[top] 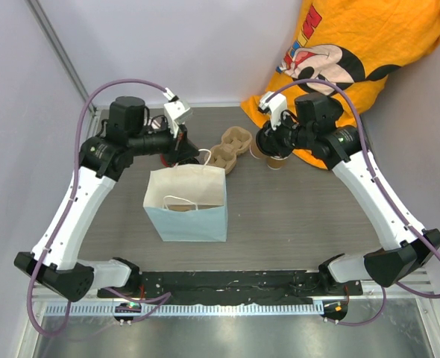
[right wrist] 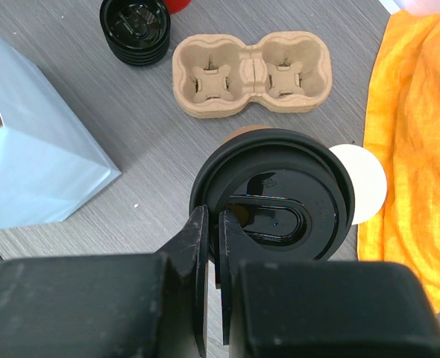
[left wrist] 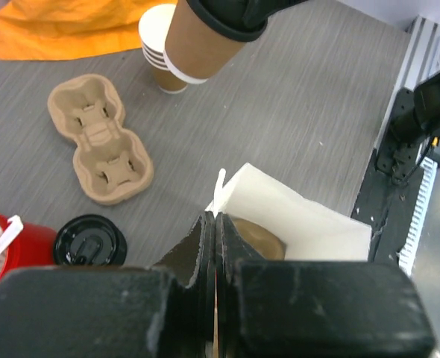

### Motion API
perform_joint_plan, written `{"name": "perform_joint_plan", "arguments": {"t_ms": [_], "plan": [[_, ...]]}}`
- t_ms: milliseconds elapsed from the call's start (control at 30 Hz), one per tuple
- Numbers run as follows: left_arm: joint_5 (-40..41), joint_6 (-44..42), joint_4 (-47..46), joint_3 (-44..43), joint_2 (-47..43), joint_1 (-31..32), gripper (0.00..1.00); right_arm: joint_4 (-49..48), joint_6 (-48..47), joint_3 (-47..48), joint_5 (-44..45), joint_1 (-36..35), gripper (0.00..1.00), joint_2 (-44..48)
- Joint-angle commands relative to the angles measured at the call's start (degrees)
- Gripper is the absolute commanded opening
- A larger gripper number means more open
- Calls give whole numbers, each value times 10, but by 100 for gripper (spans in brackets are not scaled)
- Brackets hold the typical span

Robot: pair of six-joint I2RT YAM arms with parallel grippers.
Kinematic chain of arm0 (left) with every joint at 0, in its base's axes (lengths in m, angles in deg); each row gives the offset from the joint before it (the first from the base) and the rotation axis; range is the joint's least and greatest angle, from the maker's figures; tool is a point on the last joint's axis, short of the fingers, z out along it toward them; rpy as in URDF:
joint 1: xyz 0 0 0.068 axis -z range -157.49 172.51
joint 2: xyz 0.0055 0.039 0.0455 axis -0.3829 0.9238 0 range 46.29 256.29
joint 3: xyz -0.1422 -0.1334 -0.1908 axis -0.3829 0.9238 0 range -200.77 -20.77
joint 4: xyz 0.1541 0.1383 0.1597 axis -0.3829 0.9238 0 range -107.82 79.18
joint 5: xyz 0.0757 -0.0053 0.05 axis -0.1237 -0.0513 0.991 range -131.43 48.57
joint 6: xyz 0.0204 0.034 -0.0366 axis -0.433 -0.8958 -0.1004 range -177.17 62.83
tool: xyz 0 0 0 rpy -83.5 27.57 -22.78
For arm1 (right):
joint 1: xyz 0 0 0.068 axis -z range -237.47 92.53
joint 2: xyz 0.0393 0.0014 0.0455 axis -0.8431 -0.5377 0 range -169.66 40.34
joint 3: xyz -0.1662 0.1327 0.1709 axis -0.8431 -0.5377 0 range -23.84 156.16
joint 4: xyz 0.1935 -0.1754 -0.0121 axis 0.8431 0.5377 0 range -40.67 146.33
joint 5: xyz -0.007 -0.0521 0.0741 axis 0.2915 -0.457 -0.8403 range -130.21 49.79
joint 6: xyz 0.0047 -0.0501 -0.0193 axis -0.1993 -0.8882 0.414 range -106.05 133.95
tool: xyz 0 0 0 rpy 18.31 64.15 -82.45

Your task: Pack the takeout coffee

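The takeout coffee is a brown paper cup [left wrist: 198, 45] with a black lid [right wrist: 280, 190]. It hangs off the table, and my right gripper [right wrist: 214, 218] is shut on the lid's near rim. In the top view the cup [top: 278, 160] hangs under that gripper [top: 271, 143], right of the pulp tray. My left gripper [left wrist: 216, 218] is shut on a white handle of the open paper bag [left wrist: 294, 216], pale blue outside [top: 186, 216] and white inside. This gripper [top: 184, 154] is at the bag's far rim. Something brown [left wrist: 253, 237] lies in the bag.
A brown pulp carrier tray [top: 229, 148] lies between the bag and the cup. A stack of paper cups [left wrist: 159, 45] stands on the table beside the held cup. Spare black lids [right wrist: 136, 26] and a red cup of white sticks [left wrist: 4, 253] sit near the left gripper. Orange cloth [top: 369, 45] covers the far right.
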Motion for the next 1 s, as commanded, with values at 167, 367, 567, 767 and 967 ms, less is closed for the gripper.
{"name": "perform_joint_plan", "arguments": {"t_ms": [167, 367, 567, 767, 967], "plan": [[132, 155, -95, -60, 60, 27, 0, -37, 17, 14, 26, 17, 1, 23], [179, 225, -113, -95, 96, 28, 0, -41, 21, 17, 27, 28, 1, 22], [200, 265, -127, -106, 115, 31, 0, -42, 22, 20, 28, 31, 1, 21], [235, 305, -137, -98, 118, 32, 0, -46, 31, 33, 36, 38, 1, 12], [259, 349, -144, -90, 117, 32, 0, -31, 45, 91, 62, 39, 1, -19]]}}
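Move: The paper bag hangs from its handle in the left fingers, its middle about 6 cm back, 3 cm left and 14 cm below them. The lidded coffee cup it is meant for lies some 5 cm ahead, 16 cm right and 5 cm below the left hand. From the right hand, which grips that cup's lid, the bag is about 23 cm left, 10 cm back and 9 cm lower; the cup stack is 2 cm ahead, 5 cm right and 13 cm down, and the cup tray 8 cm ahead, 10 cm left and 18 cm down. The paper bag, still pinched by its handle, is carried forward about 10 cm by the left hand, which slips slightly right early on and turns some 30 degrees counter-clockwise, swinging the bag towards the coffee cup. The right hand keeps its pinch on the cup's lid while easing a few centimetres right and forward, then lifting a little at the end. ##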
